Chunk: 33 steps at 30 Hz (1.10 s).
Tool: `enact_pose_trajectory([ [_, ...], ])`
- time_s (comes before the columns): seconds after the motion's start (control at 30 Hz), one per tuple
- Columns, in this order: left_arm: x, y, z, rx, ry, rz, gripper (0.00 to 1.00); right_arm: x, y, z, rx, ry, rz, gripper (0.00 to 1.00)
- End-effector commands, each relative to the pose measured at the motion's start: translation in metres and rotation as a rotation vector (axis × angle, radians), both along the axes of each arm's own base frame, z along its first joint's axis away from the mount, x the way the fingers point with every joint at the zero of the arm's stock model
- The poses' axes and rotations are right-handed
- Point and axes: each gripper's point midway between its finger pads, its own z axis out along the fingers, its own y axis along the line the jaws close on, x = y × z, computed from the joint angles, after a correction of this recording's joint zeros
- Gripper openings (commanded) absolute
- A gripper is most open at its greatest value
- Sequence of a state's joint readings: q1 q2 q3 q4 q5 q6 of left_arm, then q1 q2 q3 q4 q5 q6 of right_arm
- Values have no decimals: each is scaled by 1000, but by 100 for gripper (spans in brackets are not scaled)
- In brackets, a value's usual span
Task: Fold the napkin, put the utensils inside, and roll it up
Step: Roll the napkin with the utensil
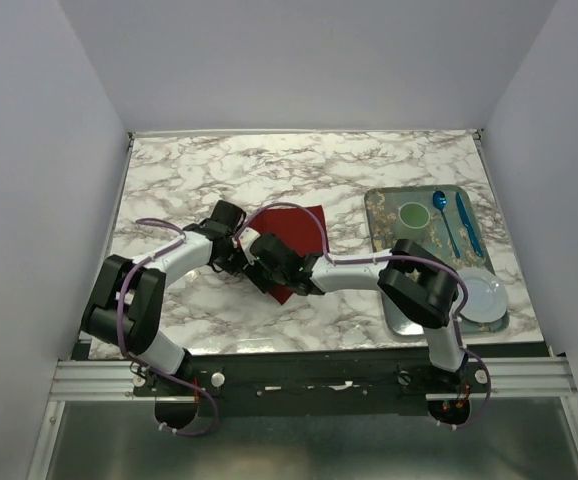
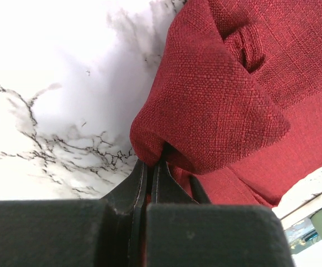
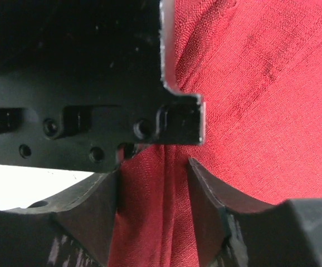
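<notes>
The dark red napkin [image 1: 304,225] lies rumpled on the marble table, one corner reaching toward the near edge. My left gripper [image 1: 239,252] is shut on a bunched fold of the napkin [image 2: 216,94], pinched at the fingertips [image 2: 151,162]. Just to its right, my right gripper [image 1: 259,268] stands open, its jaws astride a raised ridge of the napkin [image 3: 261,83], with my left gripper's black body [image 3: 94,83] right in front of it. Slim blue-looking utensils [image 1: 466,222] lie in the tray at the right, away from both grippers.
A metal tray [image 1: 389,200] at the right holds a green bowl [image 1: 412,214] and a blue spoon [image 1: 442,208]. A white plate [image 1: 481,295] sits at its near end. White walls close in the table on three sides.
</notes>
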<state>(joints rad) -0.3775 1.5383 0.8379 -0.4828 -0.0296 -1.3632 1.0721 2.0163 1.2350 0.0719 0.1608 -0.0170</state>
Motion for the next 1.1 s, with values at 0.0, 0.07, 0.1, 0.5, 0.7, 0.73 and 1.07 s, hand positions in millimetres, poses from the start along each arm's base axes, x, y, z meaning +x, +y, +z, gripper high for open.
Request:
enact_pose_trajectory([
  [0.0,-28,2,-4,9,91,0,0,5,1,-9,-4,-28,-41,50],
  [0.07,-29,2,-5,8,95,3,0,5,0,-13,16,-4,-90,42],
  [0.1,-29,2,-5,8,95,3,0,5,-2,-15,20,-1,-108,39],
  [0.5,-5,4,11,6,-90,-137,10,-17,-15,-38,64,145,-109,0],
  [0.7,23,15,63,71,-310,-209,62,-25,-18,-45,162,328,-79,0],
  [0.73,28,16,76,94,-348,-241,65,-33,-16,-46,186,394,-57,1],
  [1.07,21,13,95,77,-428,-340,76,-43,-22,-41,370,855,14,1],
])
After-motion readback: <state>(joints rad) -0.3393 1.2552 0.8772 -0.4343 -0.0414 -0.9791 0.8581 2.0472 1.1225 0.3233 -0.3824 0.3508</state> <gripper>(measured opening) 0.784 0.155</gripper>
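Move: At the left fingertips, the napkin's rolled edge is already pinched, practically at the hand point. For the right hand the same roll runs between its part-open fingers, roughly 4 cm to the right of the left hand and 2 cm nearer the bases. The napkin's flat part is centred some 6 cm ahead and 6 cm to the right of the right hand. Its near corner lies about 5 cm back and 6 cm to the right of that hand. Closing on the rolled edge almost in place, the right fingers take a pinch while the left still holds it; then the left opens wide, lets go and climbs about 10 cm, easing some 3 cm forward as its wrist tilts up and turns clockwise. The right hand keeps its pinch, tilting roughly 35 degrees so that its fingers swing round to point more to the left. ##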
